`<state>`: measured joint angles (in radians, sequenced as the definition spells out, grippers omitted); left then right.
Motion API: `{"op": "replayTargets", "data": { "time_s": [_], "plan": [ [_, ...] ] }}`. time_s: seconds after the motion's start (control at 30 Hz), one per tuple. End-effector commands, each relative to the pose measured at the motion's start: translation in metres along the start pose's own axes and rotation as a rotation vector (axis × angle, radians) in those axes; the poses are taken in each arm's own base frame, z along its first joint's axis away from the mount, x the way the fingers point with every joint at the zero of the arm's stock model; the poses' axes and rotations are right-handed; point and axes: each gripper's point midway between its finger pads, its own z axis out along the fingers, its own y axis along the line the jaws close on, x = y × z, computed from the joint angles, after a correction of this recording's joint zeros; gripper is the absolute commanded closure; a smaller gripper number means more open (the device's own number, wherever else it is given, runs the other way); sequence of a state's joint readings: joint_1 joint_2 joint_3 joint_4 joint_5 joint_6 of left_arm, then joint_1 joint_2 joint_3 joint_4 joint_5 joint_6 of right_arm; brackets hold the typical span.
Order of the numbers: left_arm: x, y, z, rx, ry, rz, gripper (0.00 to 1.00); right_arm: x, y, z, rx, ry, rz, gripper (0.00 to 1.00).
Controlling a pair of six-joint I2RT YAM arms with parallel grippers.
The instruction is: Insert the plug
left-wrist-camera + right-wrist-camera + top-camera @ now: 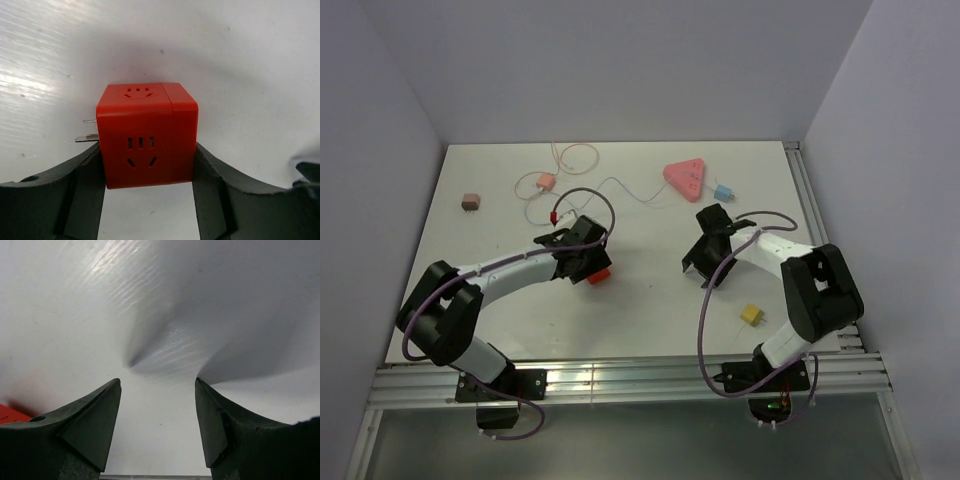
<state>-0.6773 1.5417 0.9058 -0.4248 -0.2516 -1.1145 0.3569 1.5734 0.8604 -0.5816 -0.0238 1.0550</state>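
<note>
The plug [724, 192], a tiny light-blue box, lies on the table just right of the pink triangular socket strip [685, 177]. Neither gripper touches it. My right gripper [703, 243] hovers below the pink strip, and in the right wrist view it [157, 382] stands open over bare table with nothing between its fingers. My left gripper [592, 268] is shut on a red socket cube [599, 276] near the table's middle. In the left wrist view the cube [146, 135] sits between the gripper's [147, 165] fingers, its metal prongs pointing left.
A pink adapter [546, 182] with a thin looping cable lies at the back left. A brown block [471, 201] sits near the left edge. A yellow piece [751, 314] lies by the right arm. Walls enclose three sides.
</note>
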Motion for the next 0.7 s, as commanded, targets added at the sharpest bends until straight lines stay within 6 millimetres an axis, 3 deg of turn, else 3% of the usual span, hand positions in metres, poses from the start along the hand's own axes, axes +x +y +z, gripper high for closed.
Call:
{"op": "replayTargets", "data": {
  "time_s": [0.0, 0.13, 0.17, 0.27, 0.3, 0.37, 0.4, 0.5, 0.53, 0.67],
  "plan": [
    [0.056, 0.039, 0.007, -0.094, 0.151, 0.113, 1.00, -0.007, 0.026, -0.013, -0.113, -0.032, -0.057, 0.32],
    [0.072, 0.044, 0.010, -0.107, 0.187, 0.132, 1.00, -0.019, -0.017, -0.039, 0.039, -0.145, -0.084, 0.24],
    [0.075, 0.044, 0.011, -0.116, 0.193, 0.140, 0.99, -0.031, -0.025, -0.055, 0.046, -0.234, -0.059, 0.22],
    [0.075, 0.036, 0.011, -0.092, 0.190, 0.142, 0.87, -0.033, -0.053, -0.076, 0.064, -0.306, 0.008, 0.08],
    [0.075, 0.035, 0.012, -0.081, 0.185, 0.136, 0.78, -0.027, -0.065, -0.073, 0.077, -0.287, 0.021, 0.06],
    [0.076, 0.030, 0.010, -0.052, 0.192, 0.135, 0.73, -0.025, -0.084, -0.075, 0.068, -0.262, 0.086, 0.05],
    [0.075, 0.027, 0.011, -0.045, 0.193, 0.137, 0.70, -0.015, -0.096, -0.067, 0.076, -0.207, 0.108, 0.05],
    [0.075, 0.024, 0.015, -0.071, 0.202, 0.149, 0.69, -0.020, -0.129, -0.069, 0.090, -0.224, 0.226, 0.05],
    [0.080, 0.032, 0.018, -0.120, 0.222, 0.154, 0.68, -0.021, -0.137, -0.072, 0.099, -0.238, 0.249, 0.05],
    [0.087, 0.028, 0.022, -0.128, 0.254, 0.155, 0.62, -0.028, -0.162, -0.084, 0.157, -0.297, 0.333, 0.04]
  ]
}}
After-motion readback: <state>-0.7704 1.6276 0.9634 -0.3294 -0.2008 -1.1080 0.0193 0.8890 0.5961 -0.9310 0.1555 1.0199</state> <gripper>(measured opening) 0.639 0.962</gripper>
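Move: The yellow plug lies on the table about 9 cm back and 10 cm to the right of my empty right hand, perhaps 1 cm lower. From that hand, the red adapter is some 27 cm to the left and 2 cm ahead, while the blue plug is about 23 cm ahead and 4 cm right. My left hand holds the red adapter; from it the yellow plug is about 37 cm to the right, 10 cm back and 4 cm lower. I lift my right hand about 7 cm clear of the table and spread its fingers wide, swinging it right and back to the yellow plug, then sink a little so the open fingers hover over it, turned some 20 degrees clockwise. My left hand keeps its grip on the red adapter and carries it about 5 cm to the right, towards the plug. ##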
